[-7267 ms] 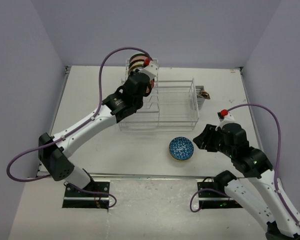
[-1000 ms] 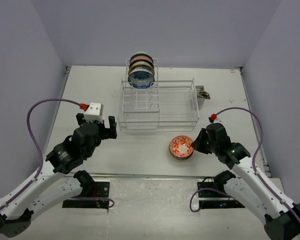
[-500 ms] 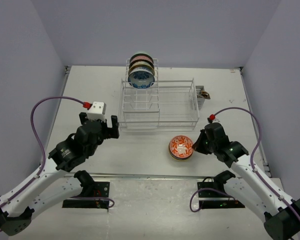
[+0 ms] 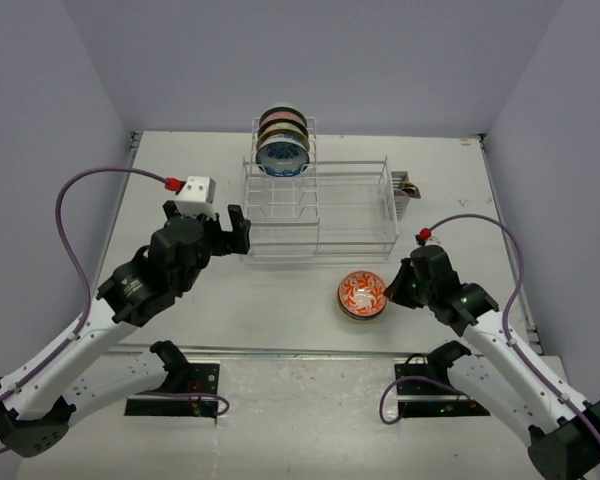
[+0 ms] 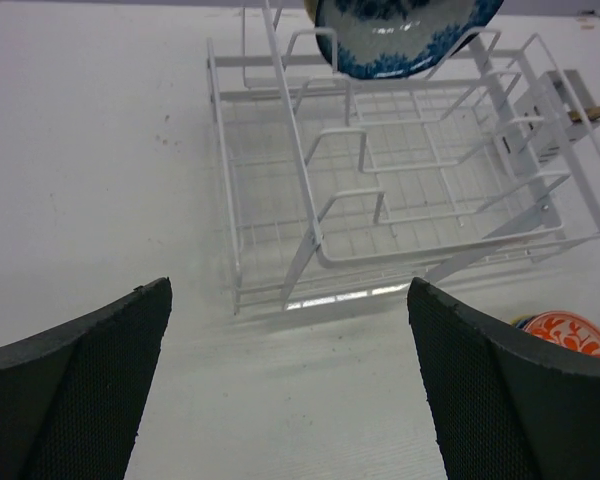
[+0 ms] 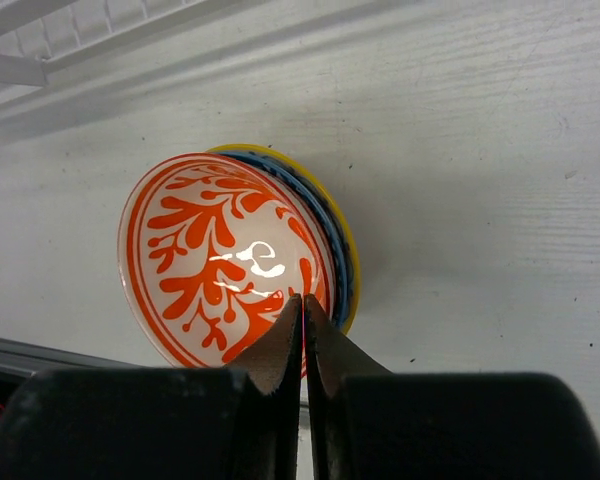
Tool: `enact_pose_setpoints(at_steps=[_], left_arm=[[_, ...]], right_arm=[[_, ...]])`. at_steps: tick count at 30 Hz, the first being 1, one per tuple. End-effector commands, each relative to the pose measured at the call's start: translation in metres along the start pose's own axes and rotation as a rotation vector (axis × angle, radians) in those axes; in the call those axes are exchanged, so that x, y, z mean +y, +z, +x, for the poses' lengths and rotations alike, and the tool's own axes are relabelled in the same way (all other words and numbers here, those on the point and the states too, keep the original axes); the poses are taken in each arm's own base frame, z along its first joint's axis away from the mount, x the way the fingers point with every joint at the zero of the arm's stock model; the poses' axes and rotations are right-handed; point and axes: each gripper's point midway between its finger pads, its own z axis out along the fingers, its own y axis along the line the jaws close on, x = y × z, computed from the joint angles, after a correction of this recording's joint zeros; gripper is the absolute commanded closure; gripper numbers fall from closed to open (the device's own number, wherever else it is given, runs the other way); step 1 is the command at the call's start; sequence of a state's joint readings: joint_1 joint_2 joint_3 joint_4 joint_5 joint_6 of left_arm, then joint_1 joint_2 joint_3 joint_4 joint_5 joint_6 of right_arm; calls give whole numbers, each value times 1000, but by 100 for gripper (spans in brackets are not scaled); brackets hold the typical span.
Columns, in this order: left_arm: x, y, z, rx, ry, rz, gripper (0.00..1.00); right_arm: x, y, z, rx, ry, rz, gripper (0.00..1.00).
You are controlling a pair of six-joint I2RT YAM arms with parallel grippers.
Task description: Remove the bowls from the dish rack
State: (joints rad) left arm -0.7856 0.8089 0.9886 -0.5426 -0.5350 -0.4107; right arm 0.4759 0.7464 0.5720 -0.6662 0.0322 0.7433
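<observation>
The dish rack [image 4: 320, 215] stands at the back of the table. Four bowls stand on edge in its raised left end, a blue-white one [image 4: 282, 158] in front. My left gripper [image 4: 208, 222] hovers open and empty just left of the rack's front corner; in its wrist view the rack [image 5: 310, 200] and the blue-white bowl [image 5: 400, 35] lie ahead of the gripper [image 5: 288, 300]. A red-orange bowl [image 4: 363, 293] sits tilted on a blue bowl with a yellow rim [image 6: 345, 260]. My right gripper [image 6: 303, 300] is pinched on the near rim of the red-orange bowl [image 6: 220, 250].
A small grey holder with a brown item [image 4: 408, 188] hangs on the rack's right end. A metal rail [image 4: 300, 351] runs along the table's near edge. Purple walls enclose the table on three sides.
My right gripper has closed onto the red-orange bowl's rim. My left arm has moved left and toward the front, away from the rack, over the last seven seconds. Seven seconds ago, only the blue bowl sat on the table.
</observation>
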Motion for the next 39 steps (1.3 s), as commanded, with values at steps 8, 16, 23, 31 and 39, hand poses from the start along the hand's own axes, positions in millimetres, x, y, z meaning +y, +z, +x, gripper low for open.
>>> enact_pose_setpoints(at_steps=[8, 16, 23, 31, 39], left_arm=[[-36, 33, -110, -87, 187, -72, 0], [-67, 75, -134, -96, 471, -39, 2], [-85, 121, -119, -40, 665, -40, 13], [-77, 154, -119, -47, 760, -189, 35], [-77, 168, -110, -32, 797, -221, 55]], right_arm=[[32, -93, -64, -251, -63, -110, 72], [31, -126, -74, -326, -93, -125, 57], [30, -137, -72, -343, -121, -148, 53], [31, -145, -68, -351, -139, -177, 52], [31, -151, -68, -362, -146, -190, 52]])
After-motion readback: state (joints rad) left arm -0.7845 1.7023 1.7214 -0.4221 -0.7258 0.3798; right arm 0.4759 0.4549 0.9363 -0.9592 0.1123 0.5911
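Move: The blue-flowered bowl, front one left in the rack, is about 20 cm ahead of the left hand, 13 cm to its right and nearly level. The yellow-rimmed bowl sits about 4 cm farther out right behind it, and the pink bowl another 4 cm beyond. From the right hand that blue-flowered bowl is roughly 26 cm ahead, 23 cm left and 20 cm up; the orange bowl stack is 5 cm to the right hand's left, just below. Forward some 17 cm and about 10 cm to the right, the left hand climbs first, then dips towards the blue-flowered bowl's left rim, rolling its left side up about 45 degrees while the wide-open fingers narrow to roughly half, ending astride that rim without shutting. The right hand rises about 15 cm off the orange stack, drifting slightly right and back, tipping up and opening its shut fingers halfway. ##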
